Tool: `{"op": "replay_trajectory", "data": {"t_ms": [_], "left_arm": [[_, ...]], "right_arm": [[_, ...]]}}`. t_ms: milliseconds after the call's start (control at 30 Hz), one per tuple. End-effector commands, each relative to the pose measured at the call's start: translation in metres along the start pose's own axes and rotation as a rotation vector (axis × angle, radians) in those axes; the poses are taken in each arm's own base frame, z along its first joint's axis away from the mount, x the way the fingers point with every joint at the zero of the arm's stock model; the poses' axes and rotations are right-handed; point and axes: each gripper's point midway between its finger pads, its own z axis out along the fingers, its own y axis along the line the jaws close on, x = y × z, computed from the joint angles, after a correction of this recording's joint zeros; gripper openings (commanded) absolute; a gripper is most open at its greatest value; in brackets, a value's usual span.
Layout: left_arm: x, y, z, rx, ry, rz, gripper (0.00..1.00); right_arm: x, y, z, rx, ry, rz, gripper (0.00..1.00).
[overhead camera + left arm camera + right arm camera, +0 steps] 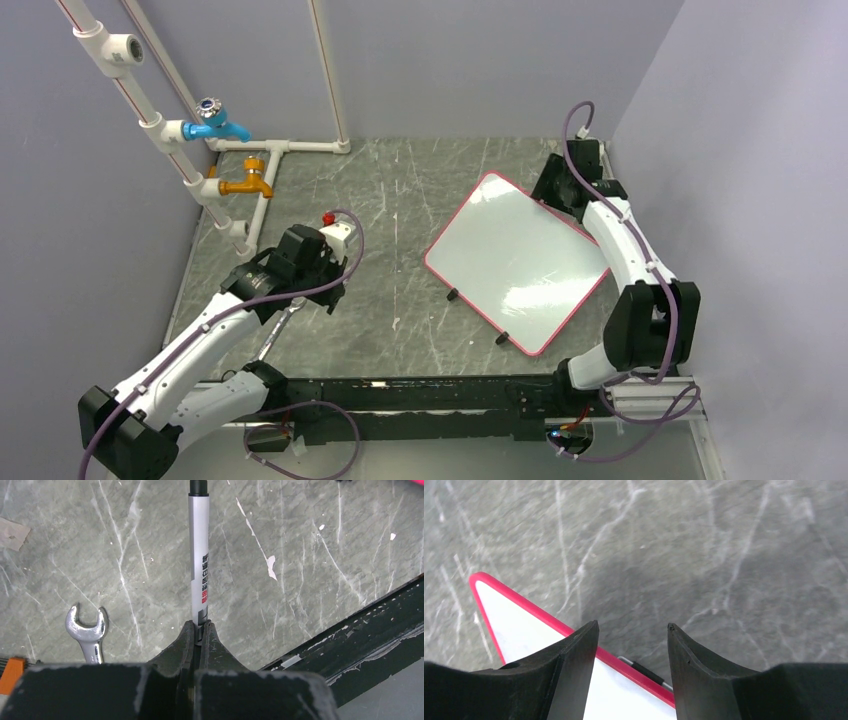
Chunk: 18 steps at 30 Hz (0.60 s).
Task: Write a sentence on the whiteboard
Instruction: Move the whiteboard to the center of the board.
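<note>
The whiteboard [515, 262] lies flat and turned askew on the right of the marble table, white face blank, red-pink rim all round. My right gripper [562, 192] hangs over its far edge. In the right wrist view the right gripper [633, 626] is open, with the whiteboard [524, 625] rim and a small black foot [644, 670] passing under the gap. My left gripper [293, 308] is low at the left front. In the left wrist view the left gripper [201, 627] is shut on the rear end of a silver marker pen [199, 555] that points away from it.
White pipes with a blue tap [213, 125] and an orange tap [247, 183] stand at the back left. A steel wrench [87, 630] lies beside the left gripper. A black rail [420, 395] runs along the near edge. Grey walls close in both sides.
</note>
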Motion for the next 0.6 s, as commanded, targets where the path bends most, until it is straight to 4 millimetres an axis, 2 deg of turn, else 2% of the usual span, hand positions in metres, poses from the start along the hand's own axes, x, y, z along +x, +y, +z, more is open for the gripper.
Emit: {"op": "replay_trajectory", "data": {"t_ms": [0, 233, 367, 467, 567], "left_arm": [[-0.011, -0.004, -0.002, 0.022, -0.055, 0.026, 0.0], [-0.012, -0.002, -0.001, 0.01, -0.061, 0.025, 0.0], [-0.013, -0.003, -0.001, 0.017, -0.062, 0.027, 0.0], [-0.014, -0.005, -0.002, 0.03, -0.07, 0.031, 0.0], [-0.016, -0.008, -0.003, 0.048, -0.085, 0.036, 0.0]], "right_arm": [[0.021, 0.049, -0.005, -0.186, 0.094, -0.073, 0.55], [0.049, 0.101, -0.007, -0.315, 0.131, -0.204, 0.55], [0.063, 0.126, -0.015, -0.419, 0.148, -0.264, 0.55], [0.062, 0.137, -0.026, -0.489, 0.136, -0.278, 0.56], [0.047, 0.135, -0.036, -0.474, 0.078, -0.288, 0.63]]}}
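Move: Astride the whiteboard's raised far rim, the right hand has the board's middle about 12 cm back, 5 cm to its left and 8 cm lower. The board's far-left corner is some 10 cm ahead and 12 cm left at rim height; its left foot stands about 17 cm back and 21 cm left, down at table level, some 17 cm below. From the left hand, the whiteboard's middle lies roughly 42 cm right, 11 cm ahead and 5 cm lower. Sweeping left across the far side of the table towards its middle, the right hand carries on about 15 cm at nearly constant height, turning some 30 degrees counter-clockwise and easing off at the end. Its half-open fingers keep straddling the raised rim, one over the face and one behind, and push the whiteboard along without closing. ##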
